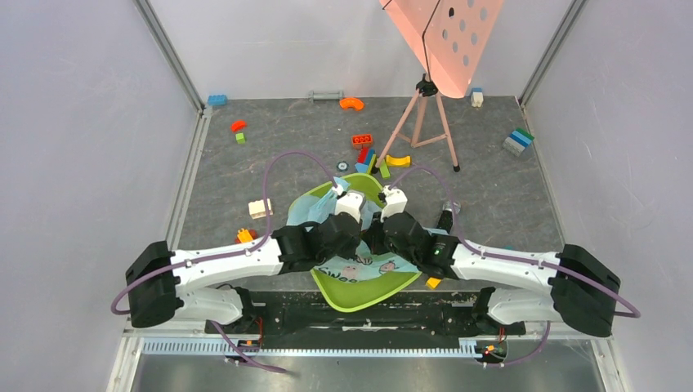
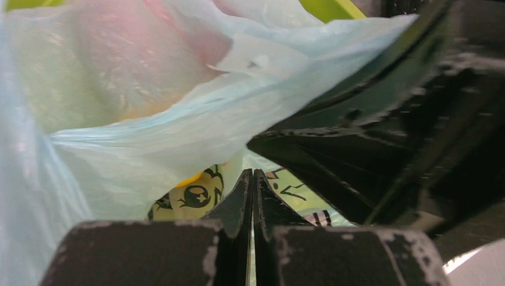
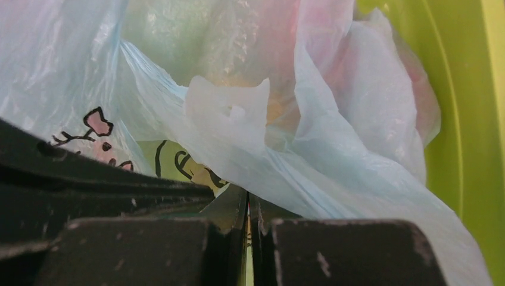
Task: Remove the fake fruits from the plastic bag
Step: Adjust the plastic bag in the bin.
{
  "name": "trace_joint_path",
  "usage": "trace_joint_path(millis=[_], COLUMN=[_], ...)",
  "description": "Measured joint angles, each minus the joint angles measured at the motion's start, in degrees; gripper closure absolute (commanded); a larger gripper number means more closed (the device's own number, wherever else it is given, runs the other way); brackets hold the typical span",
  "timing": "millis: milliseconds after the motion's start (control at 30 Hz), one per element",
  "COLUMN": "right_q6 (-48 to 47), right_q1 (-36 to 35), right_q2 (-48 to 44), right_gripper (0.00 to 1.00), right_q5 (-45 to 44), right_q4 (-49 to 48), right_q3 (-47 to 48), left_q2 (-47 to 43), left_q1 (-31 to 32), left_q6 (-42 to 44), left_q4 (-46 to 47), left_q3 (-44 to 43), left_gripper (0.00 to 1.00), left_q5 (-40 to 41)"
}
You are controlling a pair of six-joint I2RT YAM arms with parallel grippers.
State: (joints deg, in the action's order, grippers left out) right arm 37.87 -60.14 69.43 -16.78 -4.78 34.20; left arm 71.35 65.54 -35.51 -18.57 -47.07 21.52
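The plastic bag (image 1: 324,209), light blue with cartoon prints, lies crumpled in a lime-green tub (image 1: 359,296) right in front of the arm bases. The fake fruits show only as blurred shapes through the film: a reddish one (image 2: 170,50) and a greenish one (image 2: 71,89) in the left wrist view, red (image 3: 280,47) and green (image 3: 178,36) in the right wrist view. My left gripper (image 2: 253,179) and right gripper (image 3: 249,201) hang close together over the bag (image 3: 357,173). Both are shut, with the film lying against their tips. The right gripper's dark body (image 2: 417,119) fills the left wrist view's right side.
Toy blocks are scattered over the grey mat, such as the orange one (image 1: 362,139), the yellow arch (image 1: 399,160) and the blue-green stack (image 1: 518,140). A pink tripod (image 1: 425,122) carrying a perforated pink panel stands at the back right. Pale walls close in the sides.
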Motion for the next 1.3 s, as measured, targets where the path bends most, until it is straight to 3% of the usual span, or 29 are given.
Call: trace_joint_path(millis=[300,833,1300], right_q6=[-0.35,-4.72,-11.1], right_q1=[0.0,4.17,9.42], right_q2=[5.29,12.37,16.96], right_gripper=[1.0,1.0,0.98], right_q5=[2.12,-3.15,-4.09], right_q4=[-1.29,-10.91,-13.16], right_q3=[0.07,4.55,17.27], left_q2=[1.25,-0.48,-6.16], left_q1=[3.06,3.1,4.5], left_q6=[-0.96,-6.62,-11.45], left_q4=[1.25,0.26,-2.27], left_q3=[0.7,9.7,13.07], left_gripper=[0.98,0.98,0.98], left_q5=[0.74,8.26,9.81])
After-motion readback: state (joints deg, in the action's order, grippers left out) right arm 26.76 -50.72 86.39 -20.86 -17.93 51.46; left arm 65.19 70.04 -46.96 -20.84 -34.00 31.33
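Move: For the right hand, the bin's far rim is roughly 14 cm ahead, 3 cm left and 7 cm below. The poker chip beyond that rim is about 17 cm ahead and 7 cm left, and the stacked bricks about 19 cm straight ahead. For the left hand, the bin's left rim is some 14 cm left, level fore and aft, 7 cm lower; the fruit pile is about 5 cm ahead and 2 cm left, 6 cm below. Forward and up goes the right hand after a 3 cm dip, about 12 cm out towards the bin's far rim, its fingers tipping up some 15 degrees and taking the bag's film along at their tips. The left eases back slightly, then sinks about 5 cm and slides leftward towards the bin's left rim, against the film. Both grippers stay shut. ##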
